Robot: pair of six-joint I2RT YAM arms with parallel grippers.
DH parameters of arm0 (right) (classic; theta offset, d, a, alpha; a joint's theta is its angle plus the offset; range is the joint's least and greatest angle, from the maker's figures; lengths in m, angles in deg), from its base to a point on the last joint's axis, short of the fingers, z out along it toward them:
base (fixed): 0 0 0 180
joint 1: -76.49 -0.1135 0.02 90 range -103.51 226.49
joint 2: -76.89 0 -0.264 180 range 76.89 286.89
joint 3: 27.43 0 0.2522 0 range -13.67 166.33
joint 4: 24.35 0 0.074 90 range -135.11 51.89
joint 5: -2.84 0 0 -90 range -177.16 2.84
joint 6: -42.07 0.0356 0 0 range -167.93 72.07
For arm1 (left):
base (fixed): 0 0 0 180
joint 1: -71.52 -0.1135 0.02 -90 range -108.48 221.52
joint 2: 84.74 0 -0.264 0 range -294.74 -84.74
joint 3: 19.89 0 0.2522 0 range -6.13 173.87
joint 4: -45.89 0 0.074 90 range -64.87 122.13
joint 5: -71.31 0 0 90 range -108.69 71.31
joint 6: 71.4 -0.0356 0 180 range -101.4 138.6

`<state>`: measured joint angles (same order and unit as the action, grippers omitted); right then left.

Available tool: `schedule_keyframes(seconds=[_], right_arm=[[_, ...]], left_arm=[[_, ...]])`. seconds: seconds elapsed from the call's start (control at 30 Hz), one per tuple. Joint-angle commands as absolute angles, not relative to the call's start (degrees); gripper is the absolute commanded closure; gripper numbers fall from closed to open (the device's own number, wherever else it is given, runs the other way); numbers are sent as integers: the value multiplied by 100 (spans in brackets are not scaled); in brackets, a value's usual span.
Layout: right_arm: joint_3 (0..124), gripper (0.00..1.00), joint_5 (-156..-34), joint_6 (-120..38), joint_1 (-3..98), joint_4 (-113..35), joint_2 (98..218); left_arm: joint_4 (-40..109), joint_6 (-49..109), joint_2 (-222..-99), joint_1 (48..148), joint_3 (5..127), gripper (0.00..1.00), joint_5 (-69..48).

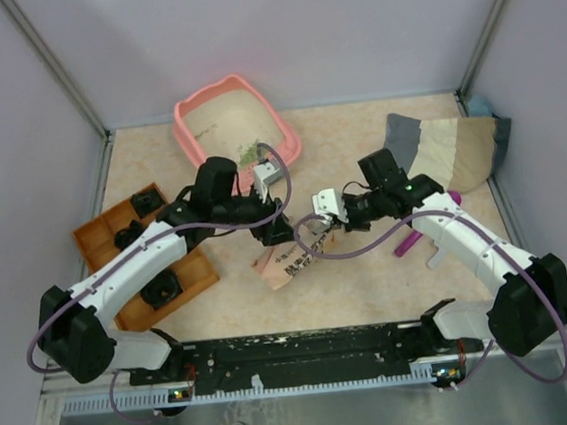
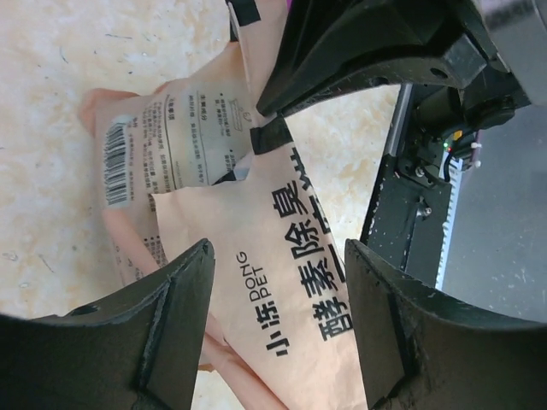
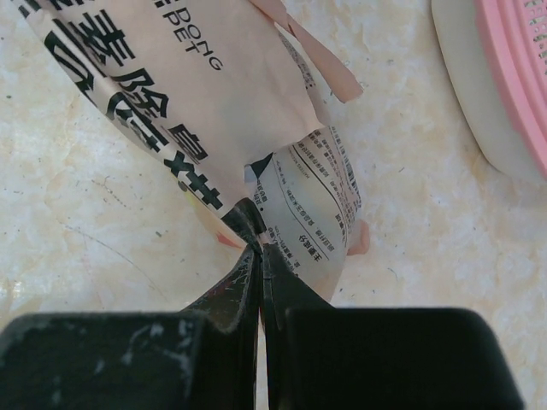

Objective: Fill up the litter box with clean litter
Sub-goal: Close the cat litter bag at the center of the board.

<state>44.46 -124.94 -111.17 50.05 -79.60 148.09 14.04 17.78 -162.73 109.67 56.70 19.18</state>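
Note:
The salmon-pink litter box (image 1: 190,121) stands at the back of the table, with a small patch of green clean litter (image 1: 250,153) in its near right corner. A beige printed paper bag (image 1: 287,264) is held up crumpled above the table in front of it. My right gripper (image 3: 259,241) is shut on the bag's (image 3: 214,111) torn edge. My left gripper (image 2: 278,316) is open just above the bag (image 2: 282,256), a finger on each side of the printed face and apart from it. The right gripper (image 2: 269,137) shows opposite, pinching the paper. A corner of the litter box (image 3: 513,77) is in the right wrist view.
An orange compartmented tray (image 1: 194,271) with black parts sits at the left, under my left arm. A magenta scoop (image 1: 407,245) lies under my right forearm. A folded patchwork cloth (image 1: 448,151) lies at the back right. Grey walls enclose the table.

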Motion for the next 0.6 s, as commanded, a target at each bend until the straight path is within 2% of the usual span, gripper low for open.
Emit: schedule_keyframes(seconds=[0.0, 0.1, 0.3, 0.57], right_arm=[[4448, 100, -12987, -10988, 5060, -6967, 14625], [4268, 100, -13075, -10889, 5073, -6792, 14598], [4043, 100, -13141, -10630, 5104, -6497, 14566], [3918, 100, -13306, -10483, 5198, -6361, 14664]], left_arm=[[1957, 2174, -15848, 11112, 5254, 33, 1953], [2335, 2045, -15357, 11599, 4888, 31, 1084], [2939, 1982, -14612, 13046, 4210, 31, -1389], [3870, 1471, -14404, 14630, 3420, 34, -3687]])
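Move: Some 9 cm back, 3 cm left and 7 cm below the open left hand is the cat litter bag flap's loose near corner. The bag's pinched strip, at the right fingertips, is about 6 cm to the left hand's right, 1 cm back and 5 cm lower. From the right hand, the bag body lies roughly 9 cm below, 3 cm left and 1 cm forward; the litter box is about 26 cm ahead and 17 cm left, 12 cm lower. Drawing back towards the base by about 8.5 cm and drifting a little right, the left hand passes above the bag flap towards its loose near corner, jaws staying open, the wrist rolling some 20 degrees so that its forward side rises. The right hand keeps its shut pinch on the black-lettered strip and lowers it about 2.5 cm towards the bag body. ##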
